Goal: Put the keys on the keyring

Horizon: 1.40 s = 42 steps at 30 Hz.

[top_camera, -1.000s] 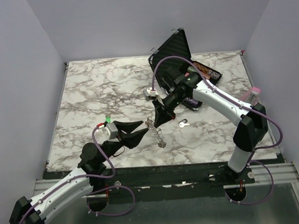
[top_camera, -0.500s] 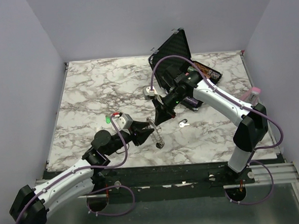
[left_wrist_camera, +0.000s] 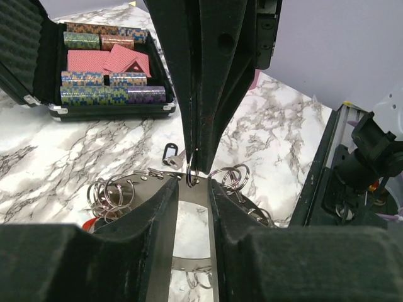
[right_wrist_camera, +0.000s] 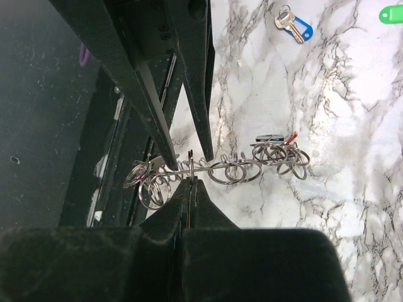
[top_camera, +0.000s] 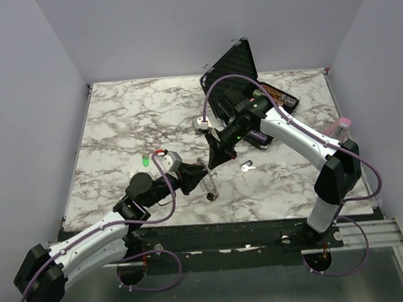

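Note:
The keyring (top_camera: 207,181) is a thin metal strip hung with several split rings (right_wrist_camera: 236,170), held up over the table's front middle. My right gripper (right_wrist_camera: 191,179) is shut on one upright ring of it (left_wrist_camera: 192,176) and comes down from the right (top_camera: 212,162). My left gripper (left_wrist_camera: 192,185) reaches in from the left (top_camera: 199,173). Its fingers (right_wrist_camera: 160,129) straddle that ring, with their tips at the strip. Whether they press on the strip does not show. A silver key (top_camera: 247,167) lies just right of the keyring. A blue-tagged key (right_wrist_camera: 293,25) lies apart.
An open black case (top_camera: 235,80) holding patterned packs (left_wrist_camera: 107,69) stands behind the right arm. A green tag (top_camera: 145,161) lies left of the left gripper. The table's front edge (top_camera: 219,222) runs close below the keyring.
My left arm has swung right to the keyring, and its jaws have narrowed around the strip. The right gripper has stayed shut on its ring. The keyring has shifted slightly.

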Motion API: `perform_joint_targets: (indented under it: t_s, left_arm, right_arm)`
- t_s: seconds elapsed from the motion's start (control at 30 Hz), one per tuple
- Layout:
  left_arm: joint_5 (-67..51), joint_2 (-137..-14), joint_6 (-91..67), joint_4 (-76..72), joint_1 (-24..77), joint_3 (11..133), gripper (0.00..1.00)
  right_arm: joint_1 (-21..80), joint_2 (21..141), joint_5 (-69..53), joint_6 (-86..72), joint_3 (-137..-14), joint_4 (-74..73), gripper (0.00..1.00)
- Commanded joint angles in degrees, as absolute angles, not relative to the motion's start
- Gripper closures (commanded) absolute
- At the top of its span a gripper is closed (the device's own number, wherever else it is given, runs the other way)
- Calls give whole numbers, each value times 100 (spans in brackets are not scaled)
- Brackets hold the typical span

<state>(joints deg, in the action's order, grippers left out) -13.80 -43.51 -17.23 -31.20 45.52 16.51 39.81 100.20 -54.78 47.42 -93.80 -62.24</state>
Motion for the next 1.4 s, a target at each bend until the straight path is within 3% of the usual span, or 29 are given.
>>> perform_joint_targets:
  t_s: [0.0,0.37,0.67,0.77,0.93,1.03,1.1,1.2,1.37]
  left_arm:
    - [-1573,-4509,-1670,-3366,4570,1863,70]
    - [-1538,-4465,-1573,-3419,4570,1916,71]
    - [-1652,-4517,-1503,-3410,4562,1934,89]
    - [-1705,-4535,-1477,-3393,4562,1977,100]
    - [-1837,-4553,-1424,-3401,4562,1978,100]
    - [-1828,-4465,-1389,-3436,4570,1907,100]
    - [-1793,-4334,-1380,-3541,4562,1785,100]
    - [-1749,-4027,-1319,-3656,4570,1548,100]
    - [-1767,-3429,-1283,-3805,4518,1178,100]
  right_arm:
    - [4043,9932,-5537,4729,-9554,-6249,99]
    - [4052,9932,-5555,4737,-9545,-6240,99]
    - [4061,9949,-5581,4746,-9554,-6275,99]
    - [4061,9958,-5581,4755,-9554,-6284,99]
    - [4052,9949,-5572,4764,-9562,-6284,99]
    - [4052,9932,-5581,4755,-9589,-6310,91]
    - [4060,9905,-5572,4772,-9615,-6354,72]
    - [4052,9800,-5555,4825,-9633,-6416,58]
    - [4034,9589,-5572,4895,-9528,-6442,51]
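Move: The small ring at the top of the hanging keyring sits right between your open left fingertips, within about 1 cm, while the closed right fingers already pinch it, 0 to 1 cm from their own hand point. The keyring's big loop hangs below, its middle roughly 5 cm under the left hand. On the table some 15 cm down, the black-tagged key lies about 10 cm ahead and 15 cm right, the green tag about 14 cm ahead and 22 cm left. Take the keyring over from the right gripper: hold the left gripper almost still, easing about half a centimetre in to the right and up, and shut its half-closed fingers fully on the small ring. Only then open the right fingers about halfway and lift them some 1 cm clear, while the left hand draws back and left about 1.5 cm with the ring pinched. ##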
